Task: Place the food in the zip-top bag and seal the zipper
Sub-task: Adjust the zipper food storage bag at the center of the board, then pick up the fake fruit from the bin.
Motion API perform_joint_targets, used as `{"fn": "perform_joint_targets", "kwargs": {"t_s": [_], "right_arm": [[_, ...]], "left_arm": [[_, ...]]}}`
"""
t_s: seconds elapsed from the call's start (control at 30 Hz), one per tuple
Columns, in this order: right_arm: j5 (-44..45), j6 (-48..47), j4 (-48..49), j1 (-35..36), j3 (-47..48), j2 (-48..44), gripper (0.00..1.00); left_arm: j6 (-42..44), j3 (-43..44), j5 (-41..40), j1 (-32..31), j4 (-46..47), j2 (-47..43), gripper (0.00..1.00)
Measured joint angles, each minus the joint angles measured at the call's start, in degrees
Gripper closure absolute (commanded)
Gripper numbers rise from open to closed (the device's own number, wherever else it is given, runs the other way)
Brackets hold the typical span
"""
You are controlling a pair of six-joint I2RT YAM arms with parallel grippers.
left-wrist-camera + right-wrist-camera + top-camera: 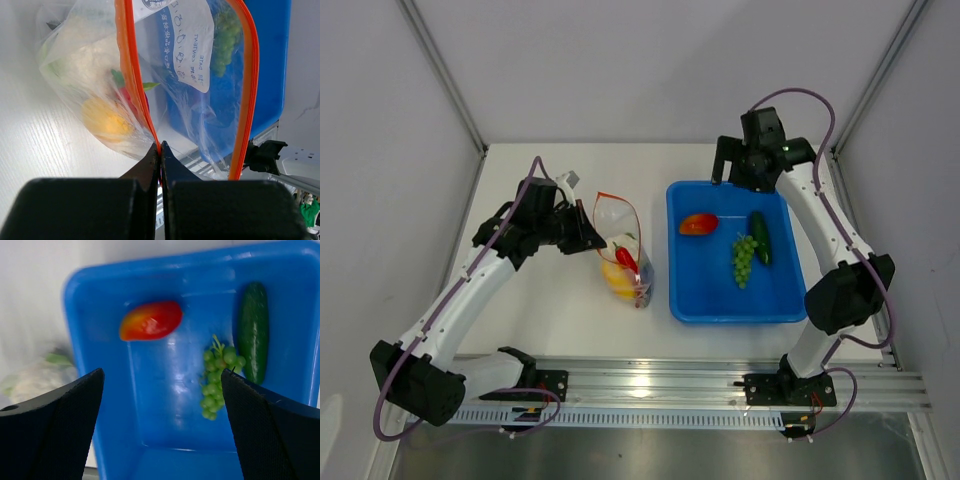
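Observation:
The zip-top bag (624, 250) lies left of the blue tray with its mouth held up and gaping. My left gripper (160, 148) is shut on one side of the orange zipper (131, 75), and the other side of the strip (248, 90) hangs free. Inside the bag I see an orange-yellow pepper (106, 119), a red chili (134, 101) and white cauliflower (92, 52). In the tray rest a red mango (150, 320), green grapes (217, 378) and a dark cucumber (253, 331). My right gripper (162, 377) hovers open over the tray's far end (732, 176), holding nothing.
The blue tray (684, 290) sits right of centre, close beside the bag. A small grey-white camera is fixed to the left gripper (600, 242). A metal rail (650, 385) runs along the near edge, and walls close in the back and sides.

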Motion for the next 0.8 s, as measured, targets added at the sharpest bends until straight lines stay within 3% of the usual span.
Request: {"fn": "perform_joint_targets", "kwargs": {"t_s": [0.43,0.8], "right_arm": [[2.1,0.4,0.8,-1.3,-23.5,0.7,0.01],[2.1,2.3,3.6,-1.7,-32.5,-0.8,0.03]], "left_arm": [[-0.1,0.1,0.3,0.0,0.2,0.4,0.99],[-0.1,0.3,1.0,0.0,0.2,0.5,1.0]]}}
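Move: The green grapes in the blue bin lie about 24 cm below the open right hand, roughly 5 cm back and 6 cm to its right. From that hand, the cucumber is some 11 cm to the right and 2 cm ahead, while the red fruit is about 6 cm to the left and 5 cm ahead, both at about the grapes' level. From the left hand, the grapes are about 10 cm ahead, 33 cm to the right and 20 cm below. Dropping some 18 cm into the blue bin towards the grapes, the right hand also draws back about 9 cm and drifts right, slowing near the end. Its wrist tips roughly 25 degrees so the fingers point more steeply down, and they stay wide open without touching the grapes. The shut left fingers keep pinching the orange zipper edge, almost still. ##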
